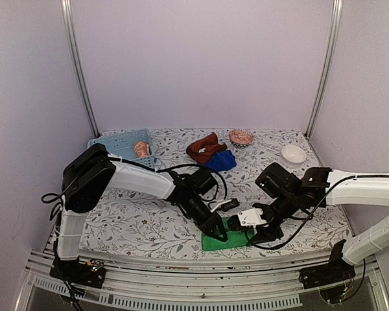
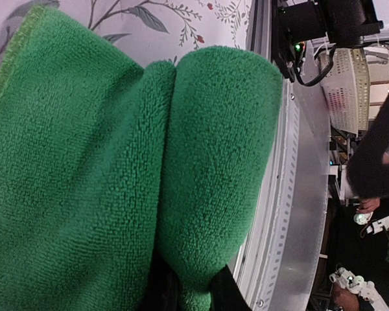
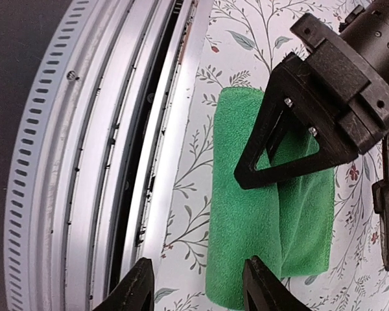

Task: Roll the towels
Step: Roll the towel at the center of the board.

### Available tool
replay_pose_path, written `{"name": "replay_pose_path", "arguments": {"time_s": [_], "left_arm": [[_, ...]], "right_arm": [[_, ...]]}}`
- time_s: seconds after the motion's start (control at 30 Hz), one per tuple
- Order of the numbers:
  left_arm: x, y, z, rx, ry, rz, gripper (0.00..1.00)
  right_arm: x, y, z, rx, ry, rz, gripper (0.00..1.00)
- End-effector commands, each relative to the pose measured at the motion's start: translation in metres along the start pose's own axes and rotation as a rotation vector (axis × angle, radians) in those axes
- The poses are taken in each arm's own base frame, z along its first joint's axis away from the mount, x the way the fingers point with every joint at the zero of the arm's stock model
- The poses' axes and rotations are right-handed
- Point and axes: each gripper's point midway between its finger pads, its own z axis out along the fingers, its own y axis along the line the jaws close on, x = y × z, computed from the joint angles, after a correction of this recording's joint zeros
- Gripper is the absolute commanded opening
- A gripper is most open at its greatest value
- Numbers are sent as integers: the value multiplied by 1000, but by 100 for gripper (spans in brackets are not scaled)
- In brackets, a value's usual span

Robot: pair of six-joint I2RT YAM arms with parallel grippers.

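The green towel lies partly folded near the table's front edge. My left gripper is shut on a raised fold of that towel, and its dark fingers pinch the fold from both sides. My right gripper stands open just beside the towel. One fingertip is over the towel's edge and the other over the tablecloth. It holds nothing. The left gripper is at the towel's middle. A rust-brown towel and a deep blue towel lie heaped at the back. An orange patterned towel sits in the basket.
A light blue slotted basket stands at the back left. A small patterned dish and a white bowl are at the back right. The metal rail of the table's front edge runs close beside the green towel.
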Motion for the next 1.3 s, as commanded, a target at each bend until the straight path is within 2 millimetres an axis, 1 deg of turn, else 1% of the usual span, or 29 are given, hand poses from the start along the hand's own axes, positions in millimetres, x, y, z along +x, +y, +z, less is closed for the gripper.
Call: {"name": "replay_pose_path", "arguments": {"time_s": [0.0,0.1,0.17,0.23,0.27,0.33,0.43,0.47,0.53,0.63,0.67,0.77,0.8,0.83,0.87,0.9,0.93,0.97,1.0,1.03,1.07,1.13,1.2,1.27], "left_arm": [[53,43,15,-78,125,-207,0],[55,46,14,-82,124,-201,0],[55,48,13,-85,117,-201,0],[53,51,10,-90,105,-204,0],[53,51,8,-90,98,-202,0],[51,53,6,-91,86,-201,0],[46,52,1,-95,63,-178,0],[43,52,-1,-105,52,-157,2],[34,50,-7,-132,15,-106,15],[24,47,-24,-199,-67,-37,27],[21,45,-31,-227,-103,-19,30],[9,36,-63,-314,-232,29,37],[9,36,-72,-349,-261,36,39],[9,37,-80,-387,-290,44,40],[10,38,-88,-424,-316,49,40],[12,42,-98,-482,-345,45,42],[18,49,-108,-551,-368,38,45],[20,51,-118,-606,-394,46,47],[23,52,-126,-649,-417,56,47],[25,51,-133,-680,-437,68,47],[27,49,-139,-709,-457,81,47],[27,35,-145,-752,-498,136,48],[27,23,-150,-860,-536,206,49],[26,8,-151,-961,-552,285,49]], "right_arm": [[-4,-26,26,148,57,-57,49],[4,-32,44,180,114,-71,50],[16,-32,59,181,160,-70,50],[34,-30,75,174,216,-65,49],[40,-28,80,168,233,-66,48],[48,-23,89,146,249,-63,45],[54,-15,96,102,259,-56,39],[57,-13,98,89,269,-52,38],[64,-8,104,61,292,-40,35],[70,5,110,-21,308,-18,27],[70,10,110,-51,307,-6,25],[67,19,109,-133,293,45,20],[65,21,107,-162,284,68,20],[62,23,104,-191,277,95,16],[60,24,101,-225,266,127,15],[56,25,97,-257,247,153,15],[52,23,94,-280,231,177,14],[48,22,91,-304,215,203,14],[41,19,88,-335,188,230,13],[39,17,86,-360,182,256,13],[36,14,83,-380,169,281,13],[33,10,81,-426,157,327,12],[32,8,79,-478,154,373,12],[32,6,78,-536,155,414,12]]}}
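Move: The green towel lies folded with a roll along its near edge; its middle is about 6 cm left of the open right hand, 4 cm farther out and 8 cm lower. The left fingers already pinch that roll, the towel's middle being some 2 cm to their right, 1 cm ahead and 1 cm below. From the right hand, the blue towel is about 38 cm ahead and 6 cm left, the brown towel roughly 45 cm ahead and 12 cm left, both some 8 cm lower. The right fingers close on the green roll beside the left ones after dropping about 7 cm while working left and a little forward; keeping that pinch they draw left, then tip their points back towards the base. The left fingers, which hold on at first, open and let go, and that hand leaves leftward some 12 cm, also forward and up, its wrist swinging the fingers forward. ##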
